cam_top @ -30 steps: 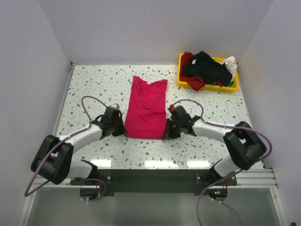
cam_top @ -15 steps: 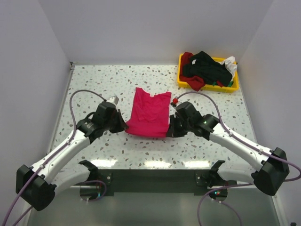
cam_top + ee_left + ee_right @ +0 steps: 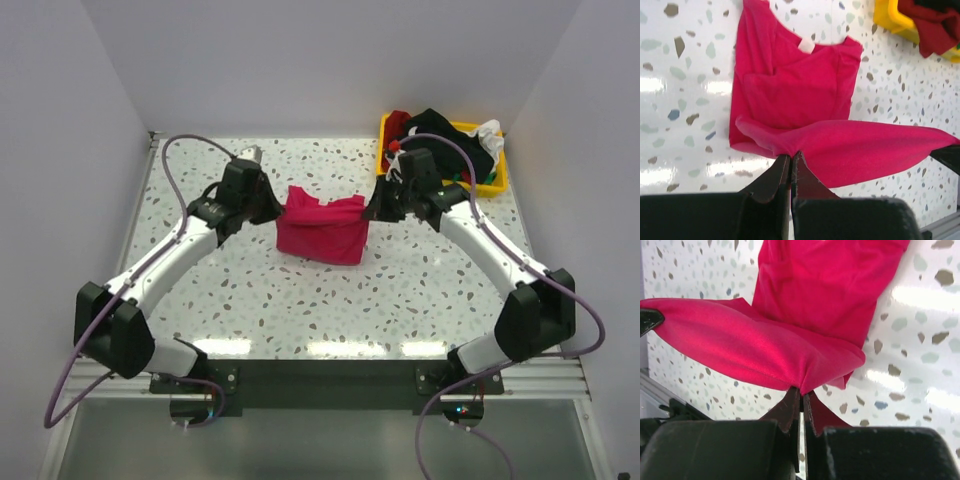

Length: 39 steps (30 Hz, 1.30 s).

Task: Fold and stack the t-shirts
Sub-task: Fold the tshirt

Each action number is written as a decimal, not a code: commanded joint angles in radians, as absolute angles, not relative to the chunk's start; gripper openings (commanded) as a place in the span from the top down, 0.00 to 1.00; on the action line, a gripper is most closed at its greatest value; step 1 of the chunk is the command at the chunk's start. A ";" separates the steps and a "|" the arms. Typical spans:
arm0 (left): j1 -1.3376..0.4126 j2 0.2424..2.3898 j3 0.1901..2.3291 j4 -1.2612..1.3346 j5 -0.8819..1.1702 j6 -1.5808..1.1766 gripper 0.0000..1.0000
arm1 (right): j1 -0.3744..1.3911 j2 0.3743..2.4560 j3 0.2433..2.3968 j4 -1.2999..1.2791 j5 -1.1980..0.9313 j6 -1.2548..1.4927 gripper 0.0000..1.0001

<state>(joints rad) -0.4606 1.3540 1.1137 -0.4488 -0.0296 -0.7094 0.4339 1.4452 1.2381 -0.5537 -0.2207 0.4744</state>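
A crimson-pink t-shirt (image 3: 322, 228) lies mid-table, its near hem lifted and carried back over the rest of the cloth. My left gripper (image 3: 277, 210) is shut on the hem's left corner, seen pinched at the tips (image 3: 791, 155) in the left wrist view. My right gripper (image 3: 370, 210) is shut on the right corner (image 3: 801, 390). The hem stretches between them above the lower layer (image 3: 790, 85), whose collar end rests on the table. Other t-shirts (image 3: 440, 145), black, dark red, white and green, sit piled in the yellow bin.
The yellow bin (image 3: 487, 188) stands at the back right corner, close behind my right arm. The speckled table (image 3: 300, 300) is bounded by white walls at left, right and back. Purple cables loop off both arms.
Both grippers have lifted the shirt's near hem and carried it toward the back of the table, doubling the shirt over itself. The arms have stretched out far from their bases.
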 commanded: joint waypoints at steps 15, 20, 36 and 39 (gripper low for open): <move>-0.353 1.971 1.647 -0.307 -0.100 -0.638 0.99 | 0.242 1.992 1.682 -0.474 -0.356 0.410 1.00; -0.341 2.118 1.787 -0.334 -0.054 -0.621 0.47 | 0.235 2.120 1.845 -0.523 -0.322 0.400 0.66; -0.339 2.065 1.603 -0.301 -0.015 -0.335 0.00 | 0.268 1.677 1.340 -0.335 -0.390 0.414 0.01; -0.339 2.114 1.621 -0.301 -0.005 -0.324 0.00 | 0.275 1.544 1.220 -0.334 -0.362 0.417 0.01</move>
<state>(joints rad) -0.3424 2.0762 1.6062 -0.3237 -0.0250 -0.3973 0.2607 1.6608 1.2968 -0.3973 -0.3611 0.4118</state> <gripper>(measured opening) 0.997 0.986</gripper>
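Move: Both hands hold the shirt's raised hem by its corners, some 17 cm above the table. The shirt's far left corner lies about 16 cm ahead of the left hand and level with it sideways; its far right corner, about 14 cm ahead of the right hand. The near fold's middle is roughly 5 cm back, 9 cm right of the left hand and 11 cm left of the right. The yellow basket's middle stands some 26 cm ahead and 23 cm right of the right hand. Still pinching the hem corners, both hands carry the cloth forward about 20 cm over the lying half of the shirt, sinking some 8 cm, then open wide and let go above its far end. The left then eases back and lower by a few centimetres with a slight roll, over the far left corner; the right draws back about 10 cm towards the near fold, rising a little. ##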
